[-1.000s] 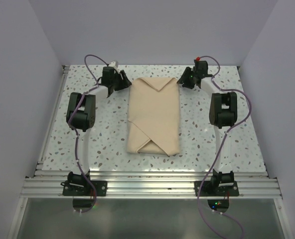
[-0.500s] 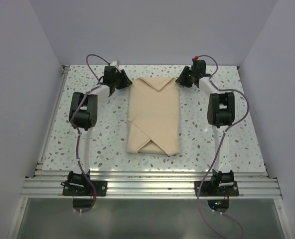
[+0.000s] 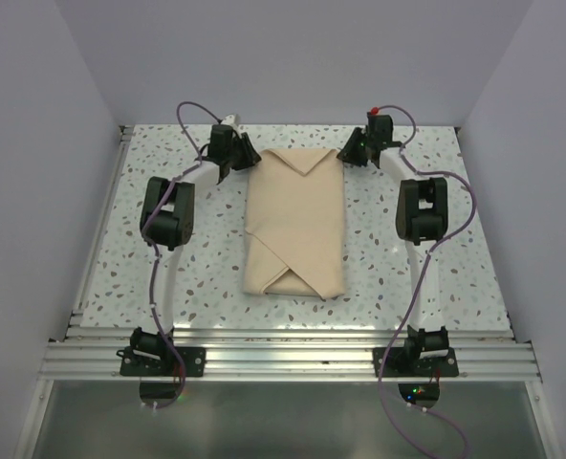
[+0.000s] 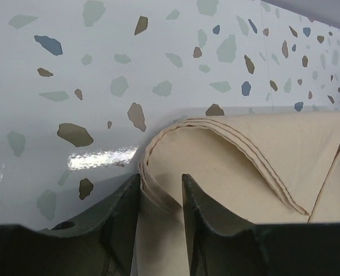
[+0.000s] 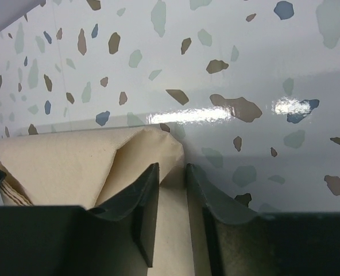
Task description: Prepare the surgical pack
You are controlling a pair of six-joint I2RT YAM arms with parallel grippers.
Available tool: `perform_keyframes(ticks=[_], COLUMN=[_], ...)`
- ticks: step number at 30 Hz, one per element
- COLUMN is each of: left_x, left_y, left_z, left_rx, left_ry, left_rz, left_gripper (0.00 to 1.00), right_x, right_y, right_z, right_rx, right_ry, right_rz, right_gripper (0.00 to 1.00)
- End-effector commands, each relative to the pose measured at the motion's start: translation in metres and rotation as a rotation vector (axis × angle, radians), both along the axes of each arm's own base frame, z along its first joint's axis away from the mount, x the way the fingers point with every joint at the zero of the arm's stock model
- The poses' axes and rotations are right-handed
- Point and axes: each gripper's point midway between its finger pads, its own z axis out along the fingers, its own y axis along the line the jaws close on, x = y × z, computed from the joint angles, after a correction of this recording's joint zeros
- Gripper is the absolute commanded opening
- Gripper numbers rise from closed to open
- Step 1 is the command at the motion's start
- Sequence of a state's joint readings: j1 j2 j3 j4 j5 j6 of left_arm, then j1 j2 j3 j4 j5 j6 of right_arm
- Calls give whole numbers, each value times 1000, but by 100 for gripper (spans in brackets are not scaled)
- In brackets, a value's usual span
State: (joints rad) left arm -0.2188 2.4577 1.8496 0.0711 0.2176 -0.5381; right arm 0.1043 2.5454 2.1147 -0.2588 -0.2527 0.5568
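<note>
The surgical pack is a tan-beige cloth bundle folded like an envelope, lying lengthwise in the middle of the speckled table. Its tray and instruments are hidden inside. My left gripper is at the bundle's far left corner. In the left wrist view my left gripper is closing on a curled, layered edge of the cloth, raised slightly off the table. My right gripper is at the far right corner. In the right wrist view it is closing on the cloth's corner.
The speckled white table is walled by grey panels at the left, back and right. An aluminium rail with both arm bases runs along the near edge. Purple cables loop above both wrists.
My left arm has swung right, bringing its gripper in to the bundle's far left corner. The right arm has shifted only slightly. The bundle keeps its shape.
</note>
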Motion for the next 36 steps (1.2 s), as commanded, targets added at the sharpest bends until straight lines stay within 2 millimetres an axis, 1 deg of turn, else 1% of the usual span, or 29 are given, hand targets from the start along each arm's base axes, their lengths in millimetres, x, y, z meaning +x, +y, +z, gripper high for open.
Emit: perform_keyframes(ticks=[1,3,4,5,6,7,8,9,10,11,13,14,15,16,17,18,19,20,21,23,24,25,28,29,31,32,33,34,36], left_x=[-18,-19,-20,-19,-19,-19,-17,-15,-14,-11,-8,-4,-1,3,5,6,13,15,17,26,27,34,41,47,53,56,61,63,67], left_y=[2,6,8,9,9,10,10,11,12,12,12,11,12,12,12,13,15,15,15,18,19,20,22,21,22,24,30,31,38], left_z=[-39,-41,-42,-42,-42,-43,-40,-40,-42,-40,-42,-37,-39,-36,-36,-40,-35,-35,-39,-33,-39,-34,-32,-23,-13,-7,3,8,24], left_rx=[61,78,82,88,89,92,92,98,101,101,103,100,98,96,93,88,80,66,44,3,-8,-17,-39,-65,-111,-133,-147,-155,-163], left_ry=[126,135,138,139,140,139,135,131,133,129,128,115,114,104,100,103,88,86,94,75,85,66,46,10,-29,-40,-65,-75,-104], left_rz=[6,24,29,36,38,41,44,45,50,52,54,54,57,60,61,66,75,73,79,84,92,97,113,117,114,121,129,131,137], left_gripper=[38,33,26,20,16,9,5,0,0,0,0,0,0,0,0,0,0,0,0,0,0,0,0,0,0,0,0,0,0], right_x=[-14,-14,-14,-13,-12,-11,-11,-10,-9,-8,-4,-2,0,4,6,9,14,17,20,28,32,36,47,50,62,64,67,68,69], right_y=[7,6,5,5,3,3,4,2,1,1,2,3,3,4,3,6,4,4,7,5,7,4,3,5,6,7,7,6,5], right_z=[-29,-29,-28,-26,-25,-24,-22,-23,-22,-21,-20,-19,-23,-19,-20,-23,-18,-19,-18,-19,-16,-17,-13,-10,7,12,21,25,45], right_rx=[-25,-32,-32,-35,-42,-42,-42,-44,-46,-44,-31,-24,-15,-6,0,14,21,27,42,58,74,83,139,162,195,194,197,194,189], right_ry=[85,86,82,77,76,72,69,69,64,61,51,46,46,36,33,29,14,10,5,-8,-26,-34,-74,-85,-151,-163,-183,-191,-222], right_rz=[8,2,0,-1,-9,-11,-11,-19,-23,-26,-37,-41,-50,-55,-60,-68,-75,-79,-85,-96,-105,-112,-132,-129,-128,-126,-120,-118,-112], right_gripper=[26,23,20,15,12,9,5,3,1,0,0,0,0,0,0,0,0,0,0,0,0,0,0,0,0,0,0,0,0])
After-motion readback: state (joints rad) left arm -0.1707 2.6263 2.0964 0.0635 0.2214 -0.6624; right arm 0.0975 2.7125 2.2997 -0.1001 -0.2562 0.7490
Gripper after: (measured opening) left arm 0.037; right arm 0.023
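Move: Right at the open left fingers lies the pack's far left corner, about 1 cm ahead, 1 cm right and 1 cm below; the far right corner lies likewise 1 cm ahead, 1 cm left and 1 cm below the right hand. The folded-over flap sits level with both, some 13 cm right of the left hand and 10 cm left of the right. From the left hand, the pack's middle is about 21 cm back and 11 cm right, 2 cm lower. Closing on the cloth first, both hands pinch the pack's far corners between their fingertips while sinking slightly, then drag the pack forward together by about 5 cm, nearly level. The left hand also drifts a bit left as it pulls and turns slightly counter-clockwise; the right wrist rolls its left side up some 10 degrees and turns slightly clockwise. ##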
